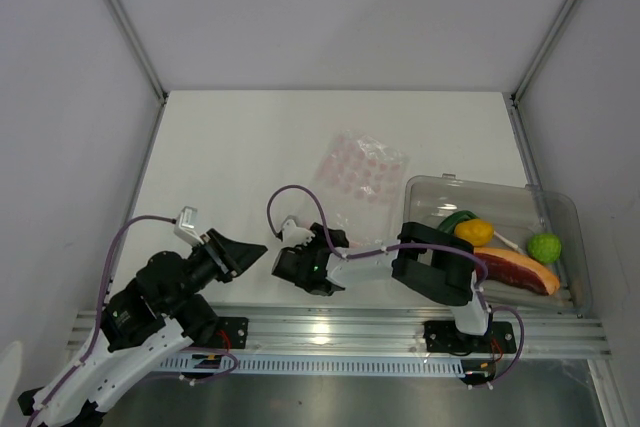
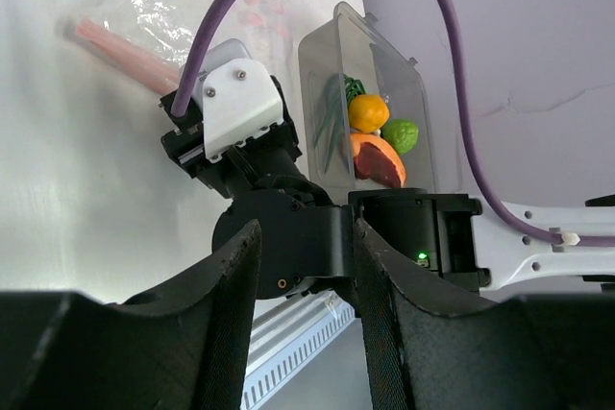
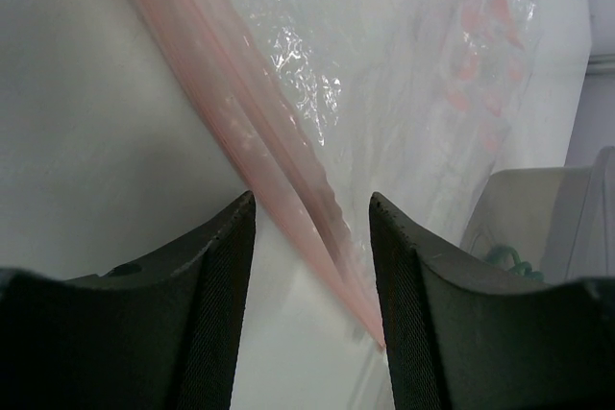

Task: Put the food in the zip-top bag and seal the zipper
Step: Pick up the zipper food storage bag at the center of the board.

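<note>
The zip-top bag (image 1: pixel 363 172) lies flat mid-table, crinkly and clear. Its pink zipper (image 3: pixel 240 132) runs diagonally between the fingers of my right gripper (image 3: pixel 312 204). That gripper is open, and both pads stand clear of the strip. In the top view the right gripper (image 1: pixel 322 240) sits at the bag's near edge. The food is in a clear tray (image 1: pixel 440 192): reddish slice (image 1: pixel 515 269), yellow fruit (image 1: pixel 474 232), green fruit (image 1: pixel 544 247) and dark-green bit (image 1: pixel 456 220). My left gripper (image 1: pixel 255 250) hangs open and empty just left of the right wrist.
The tray stands at the right edge of the table, against the right wall. Behind the left gripper (image 2: pixel 306 228), the left wrist view shows the right arm's wrist, the bag (image 2: pixel 183 7) and the tray (image 2: pixel 327 45). A metal rail runs along the near edge.
</note>
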You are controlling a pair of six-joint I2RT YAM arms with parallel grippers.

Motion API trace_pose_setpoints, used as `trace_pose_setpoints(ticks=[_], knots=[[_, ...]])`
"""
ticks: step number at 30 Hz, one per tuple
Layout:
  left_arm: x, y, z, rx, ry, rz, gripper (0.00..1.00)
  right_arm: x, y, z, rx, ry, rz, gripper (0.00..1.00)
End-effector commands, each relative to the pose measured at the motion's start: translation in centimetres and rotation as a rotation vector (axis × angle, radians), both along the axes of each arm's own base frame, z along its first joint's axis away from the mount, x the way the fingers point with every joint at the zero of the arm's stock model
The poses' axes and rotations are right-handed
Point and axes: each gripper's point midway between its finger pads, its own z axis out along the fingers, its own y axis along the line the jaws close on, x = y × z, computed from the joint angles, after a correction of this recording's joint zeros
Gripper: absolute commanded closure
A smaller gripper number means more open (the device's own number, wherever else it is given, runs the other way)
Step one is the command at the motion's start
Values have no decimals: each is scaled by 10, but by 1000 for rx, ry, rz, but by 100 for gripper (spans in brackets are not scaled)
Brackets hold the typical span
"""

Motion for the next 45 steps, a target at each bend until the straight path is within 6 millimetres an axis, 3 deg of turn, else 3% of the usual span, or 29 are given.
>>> trace_pose_setpoints(ticks=[1,7,21,30,37,41,45], knots=[[1,-3,0,12,-16,-16,54,2,13,30,99,-39,-15,46],[1,-4,-1,12,-13,-20,54,8,13,44,108,-60,-21,46],[-3,3,-5,13,-10,-5,53,41,-14,16,35,-78,-71,50],[-4,5,-8,23,0,-2,52,56,-15,16,16,-137,-42,66],[-4,7,-12,32,12,6,51,66,-18,19,20,-125,-58,100],[-2,7,-16,45,26,16,50,61,-19,34,64,-102,-78,100],[0,6,-22,61,36,20,49,51,-10,63,228,-11,-92,100]])
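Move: The bag's zipper edge lies just in front of the right hand's half-open fingers: its nearby stretch is about 5 cm ahead, 2 cm to the right and 1 cm lower. The bag's dotted print is some 15 cm ahead and 7 cm right. The plastic bin's middle is roughly 36 cm right and 3 cm back. From the idle left hand, that zipper stretch is about 15 cm ahead, 16 cm right and 18 cm below. Rising barely 2 cm at first, the right hand then reaches forward about 6 cm and some 2–3 cm right into the bag's zipper edge, dipping about 1 cm on the way. Its half-open fingers shut and pinch the upper pink strip between their tips; the hand then eases back slightly, with a small lift at the last. ##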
